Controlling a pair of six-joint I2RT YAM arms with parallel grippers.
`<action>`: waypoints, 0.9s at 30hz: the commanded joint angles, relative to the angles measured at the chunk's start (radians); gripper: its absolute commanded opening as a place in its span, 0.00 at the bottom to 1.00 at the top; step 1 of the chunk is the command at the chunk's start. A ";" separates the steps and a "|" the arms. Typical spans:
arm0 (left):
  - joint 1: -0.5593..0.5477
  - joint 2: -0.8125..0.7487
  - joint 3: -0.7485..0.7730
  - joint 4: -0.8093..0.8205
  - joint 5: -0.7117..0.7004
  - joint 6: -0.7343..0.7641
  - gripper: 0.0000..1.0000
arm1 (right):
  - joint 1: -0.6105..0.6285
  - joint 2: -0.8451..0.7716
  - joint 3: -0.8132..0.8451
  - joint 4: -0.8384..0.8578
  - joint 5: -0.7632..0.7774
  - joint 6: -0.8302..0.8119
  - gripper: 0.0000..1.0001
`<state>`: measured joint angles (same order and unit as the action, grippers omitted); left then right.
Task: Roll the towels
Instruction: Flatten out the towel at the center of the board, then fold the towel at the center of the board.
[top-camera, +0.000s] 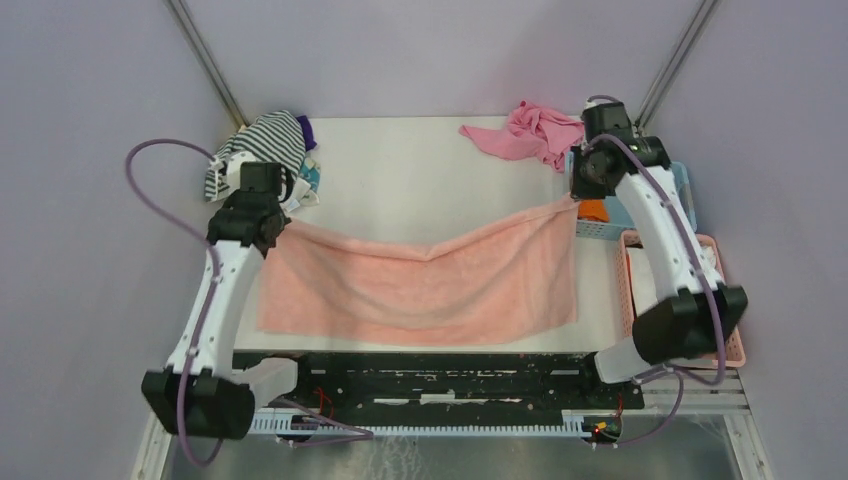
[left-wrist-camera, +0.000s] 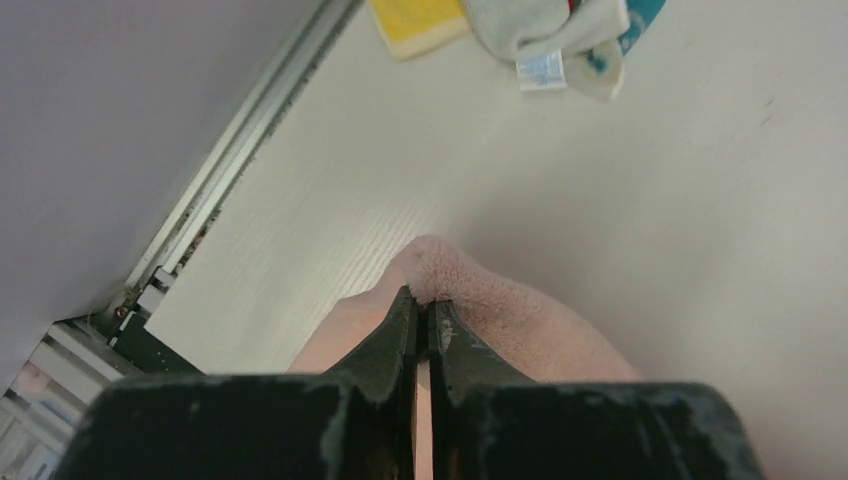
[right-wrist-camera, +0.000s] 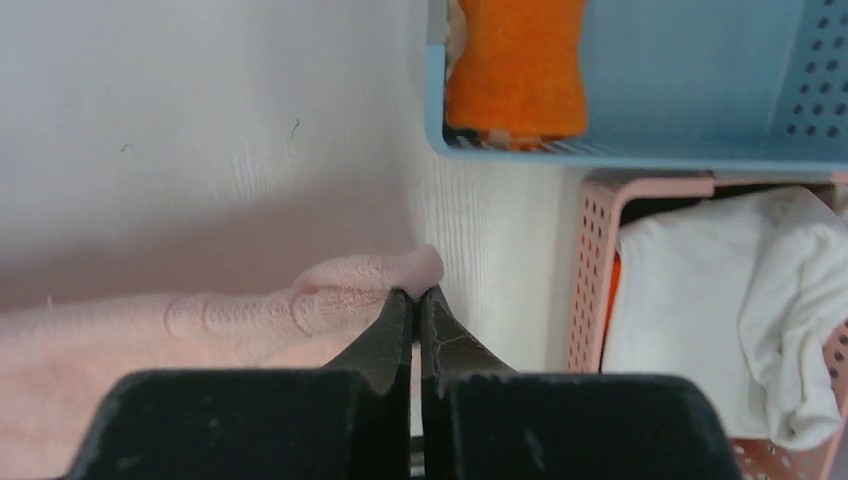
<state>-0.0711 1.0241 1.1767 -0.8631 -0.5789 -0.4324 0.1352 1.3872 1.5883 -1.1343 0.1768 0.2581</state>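
Note:
A pale pink towel (top-camera: 420, 285) hangs between my two grippers, sagging in the middle, with its near edge lying on the white table (top-camera: 400, 180). My left gripper (top-camera: 270, 222) is shut on the towel's far left corner; in the left wrist view the gripper (left-wrist-camera: 422, 300) pinches the fluffy corner (left-wrist-camera: 500, 315). My right gripper (top-camera: 580, 195) is shut on the far right corner, and the right wrist view shows the gripper (right-wrist-camera: 415, 295) with the towel's hem (right-wrist-camera: 250, 320) bunched at its tips. An orange rolled towel (right-wrist-camera: 515, 65) lies in the blue basket (right-wrist-camera: 700, 100).
A heap of striped and mixed cloths (top-camera: 262, 145) sits at the far left, and a bright pink cloth (top-camera: 530, 130) at the far right. The blue basket (top-camera: 680, 180) and a pink basket (top-camera: 715, 250) holding white cloth (right-wrist-camera: 730, 300) stand along the right edge.

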 joint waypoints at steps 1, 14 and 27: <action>0.061 0.188 0.015 0.185 0.117 0.006 0.06 | -0.005 0.239 0.089 0.196 0.004 -0.046 0.00; 0.351 0.633 0.164 0.234 0.583 0.033 0.03 | -0.066 0.595 0.283 0.233 -0.062 -0.064 0.00; 0.414 0.452 0.023 0.162 0.482 -0.016 0.07 | -0.105 0.366 0.015 0.180 -0.078 -0.013 0.01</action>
<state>0.3237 1.5745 1.2594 -0.7013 -0.0257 -0.4324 0.0402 1.8763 1.6730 -0.9478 0.1051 0.2138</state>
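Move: The peach towel hangs stretched between the two hands. Its middle is some 32 cm right of the left hand and 36 cm left and 5 back of the right, about 15 cm below both. The striped towel pile lies roughly 30 cm ahead and 8 left of the left hand. From the right hand, the blue basket's middle is about 16 cm ahead and 20 right, and the pink towel about 33 ahead and 8 left. The peach towel, still pinched by its two far corners, is swung forward and down over the board, both hands sinking about 13 cm. The left goes out some 10 cm, drifts 4 left and tips its fingers down with a roll, left side dropping, about 30 degrees in all; the right reaches 14 cm out beside the blue basket. Near the end both ease back, the left 2 cm, the right 4, fingers shut. ##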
